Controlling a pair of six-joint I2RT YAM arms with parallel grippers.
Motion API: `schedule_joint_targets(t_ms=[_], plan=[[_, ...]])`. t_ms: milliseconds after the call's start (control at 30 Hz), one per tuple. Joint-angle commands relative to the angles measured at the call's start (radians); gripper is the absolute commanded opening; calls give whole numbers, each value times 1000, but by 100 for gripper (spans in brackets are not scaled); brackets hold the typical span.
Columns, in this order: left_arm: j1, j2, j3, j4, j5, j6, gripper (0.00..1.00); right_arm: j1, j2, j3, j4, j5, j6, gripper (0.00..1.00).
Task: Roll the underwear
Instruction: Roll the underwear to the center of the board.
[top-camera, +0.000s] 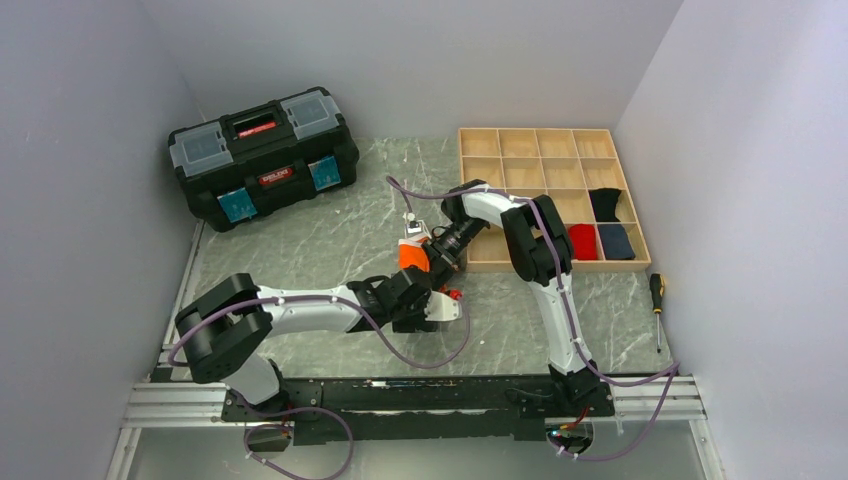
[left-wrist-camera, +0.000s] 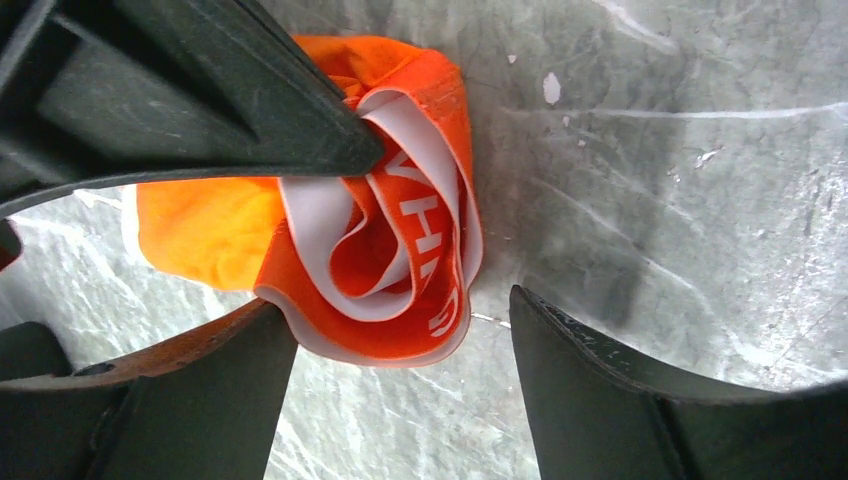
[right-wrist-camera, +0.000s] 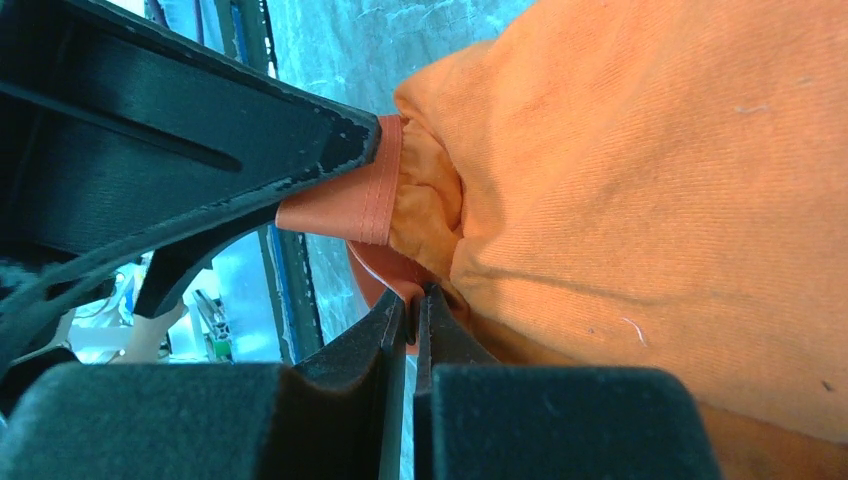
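The underwear (top-camera: 410, 256), bright orange with a white lettered band, lies rolled into a bundle mid-table. In the left wrist view the roll (left-wrist-camera: 400, 230) shows its coiled end. My left gripper (left-wrist-camera: 398, 318) is open around the roll's near edge: the left finger (left-wrist-camera: 210, 400) touches the fabric, while the right finger (left-wrist-camera: 620, 400) stands apart from it. My right gripper (right-wrist-camera: 412, 300) is shut on a fold of the orange cloth (right-wrist-camera: 650, 200). Seen from above, the right gripper (top-camera: 432, 250) reaches in from the far side and the left gripper (top-camera: 440, 303) from the near side.
A black toolbox (top-camera: 262, 155) stands at the back left. A wooden compartment tray (top-camera: 520, 160) at the back right holds black (top-camera: 604, 204), red (top-camera: 582, 241) and navy (top-camera: 616, 240) cloth bundles. A screwdriver (top-camera: 657, 305) lies near the right wall.
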Motion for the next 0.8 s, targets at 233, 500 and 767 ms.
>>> schedule_joint_targets(t_ms=[233,500,767], plan=[[-4,52,56,-20,64,-50,55,-5,-3,9,-6,-27,-45,0],[-3,62,80,-55,100,-50,29,-5,-3,12,-16,-34,-53,0],[39,103,160,-184,236,-54,0,-10,-28,-4,-25,-40,-61,6]])
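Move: The rolled waistband end of the underwear sits just past the left hand's open fingertips, about 1 cm ahead, 1 cm right and 1 cm lower. Its unrolled tail stretches out some 5 cm ahead and 2 cm left of that hand, while the wooden box's middle is roughly 14 cm ahead and 21 cm right. From the right hand, already pinching the roll, that same end lies about 2 cm back, 1 cm left and 1 cm below. The left fingertips shut from wide open onto the waistband end of the roll, pinching its layers together beside the right gripper. While closing, the left hand sinks about 1 cm and eases some 1 cm right and back, tipping down by roughly 5 degrees. The right hand stays in place and keeps its pinch on the roll. ##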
